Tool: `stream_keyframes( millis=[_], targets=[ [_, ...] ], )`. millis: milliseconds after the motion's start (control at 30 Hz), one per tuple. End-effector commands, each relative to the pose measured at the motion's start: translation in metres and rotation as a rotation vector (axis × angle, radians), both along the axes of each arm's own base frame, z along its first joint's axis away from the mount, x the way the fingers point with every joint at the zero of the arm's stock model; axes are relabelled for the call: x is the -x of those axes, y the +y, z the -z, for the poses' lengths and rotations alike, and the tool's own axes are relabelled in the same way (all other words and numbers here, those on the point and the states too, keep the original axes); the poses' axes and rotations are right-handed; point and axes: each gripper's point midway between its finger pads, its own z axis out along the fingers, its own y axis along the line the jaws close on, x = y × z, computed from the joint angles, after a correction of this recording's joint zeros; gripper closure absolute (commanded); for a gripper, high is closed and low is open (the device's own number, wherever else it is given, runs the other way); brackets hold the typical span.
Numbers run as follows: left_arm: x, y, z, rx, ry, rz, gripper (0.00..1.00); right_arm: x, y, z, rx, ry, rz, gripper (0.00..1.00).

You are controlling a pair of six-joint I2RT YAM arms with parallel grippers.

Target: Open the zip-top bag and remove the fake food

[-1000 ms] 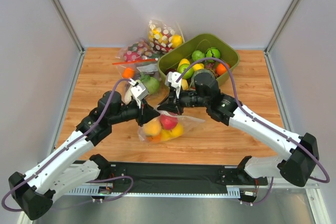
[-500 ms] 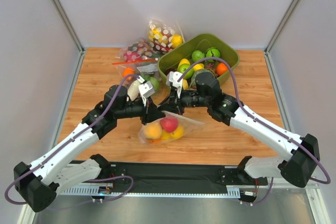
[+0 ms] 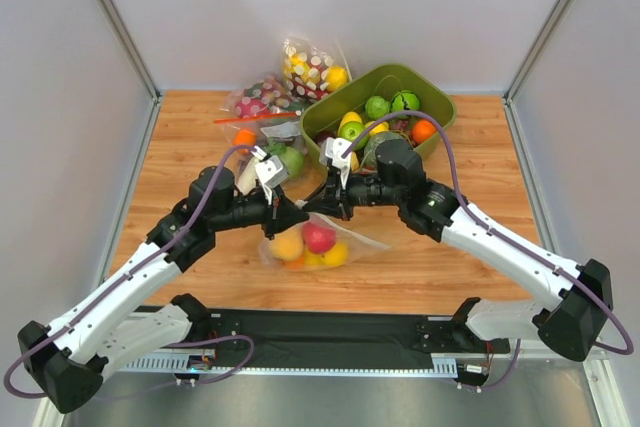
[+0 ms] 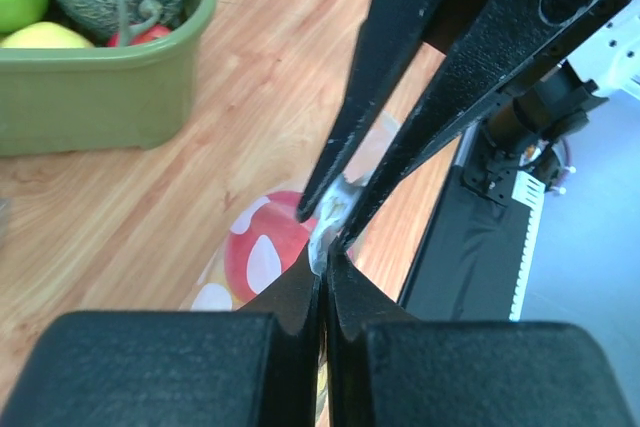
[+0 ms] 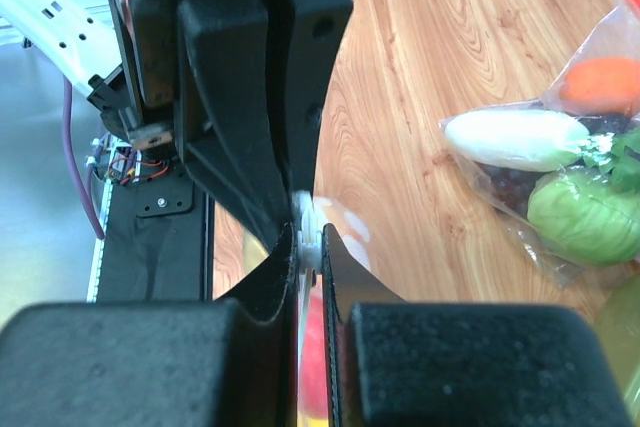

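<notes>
The zip-top bag (image 3: pixel 315 242), clear with white dots, sits at the table's middle. The fake food (image 3: pixel 318 238) is inside it: orange, red and yellow fruits. My left gripper (image 3: pixel 297 215) and right gripper (image 3: pixel 318 209) meet tip to tip over the bag's top edge. Both are shut on the pale zip strip. In the left wrist view my gripper (image 4: pixel 325 257) pinches the strip (image 4: pixel 336 205), with the red fruit (image 4: pixel 262 247) below. In the right wrist view my gripper (image 5: pixel 308 239) clamps the white strip (image 5: pixel 304 215), facing the left gripper's fingers (image 5: pixel 250 117).
A green tub (image 3: pixel 436 105) of fruit stands at the back right, close behind the right wrist. Other bags lie at the back: a dotted one (image 3: pixel 312 65), a red-zip one (image 3: pixel 255 105), and one with white and green vegetables (image 3: pixel 278 159). A black mat (image 3: pixel 330 332) lines the near edge.
The left gripper shut its fingers beside the right gripper at the bag's top edge. The bag's top is drawn up a little between them.
</notes>
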Motion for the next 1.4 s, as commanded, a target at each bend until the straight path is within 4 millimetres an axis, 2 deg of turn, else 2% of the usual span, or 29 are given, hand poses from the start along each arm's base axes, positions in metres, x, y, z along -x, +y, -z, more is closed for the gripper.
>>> stream_keyframes(
  millis=[0,233,433,733,1233,1367],
  targets=[
    [-0.014,0.010,-0.021,0.025,-0.100,-0.087,1.00,0.014,-0.008,0.017,0.040,0.054,-0.024,1.00],
    [-0.023,0.018,-0.023,0.010,-0.115,-0.150,1.00,0.023,-0.014,0.031,0.059,0.100,-0.037,1.00],
    [-0.036,0.035,-0.032,-0.014,-0.140,-0.257,1.00,0.026,-0.021,0.045,0.089,0.120,-0.016,1.00],
    [-0.075,0.087,-0.028,-0.113,-0.118,-0.586,1.00,0.017,-0.028,0.059,0.134,0.136,0.063,1.00],
    [-0.097,0.151,-0.025,-0.174,-0.096,-0.879,1.00,0.006,-0.051,0.075,0.206,0.159,0.219,1.00],
    [-0.100,0.164,-0.017,-0.185,-0.066,-0.944,1.00,0.006,-0.055,0.082,0.228,0.179,0.243,1.00]
  ],
)
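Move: The zip-top bag's zip strip is already pinched at its left end by both closed grippers, tip to tip. Its free right end lies about 18 cm right of the left hand, 5 cm back and 9 lower; from the right hand, about 17 cm right, 5 back and 10 lower. Inside the bag, from the left hand, the red fruit hangs 4 cm right and 2 back, the peach 4 left and 3 back, both roughly 15 below. The vegetable bag lies 21 cm ahead, 8 left, 21 below. The zip strip is drawn out between the two shut grippers: the left one keeps its pinch on the strip's left end and hauls it some 14 cm left and 9 forward, towards the vegetable bag, swinging about 45 degrees counter-clockwise. The right one stays closed on the zip as it sinks about 8 cm and gives 5 cm to the right, so that its grip shifts along the strip to the right end. ##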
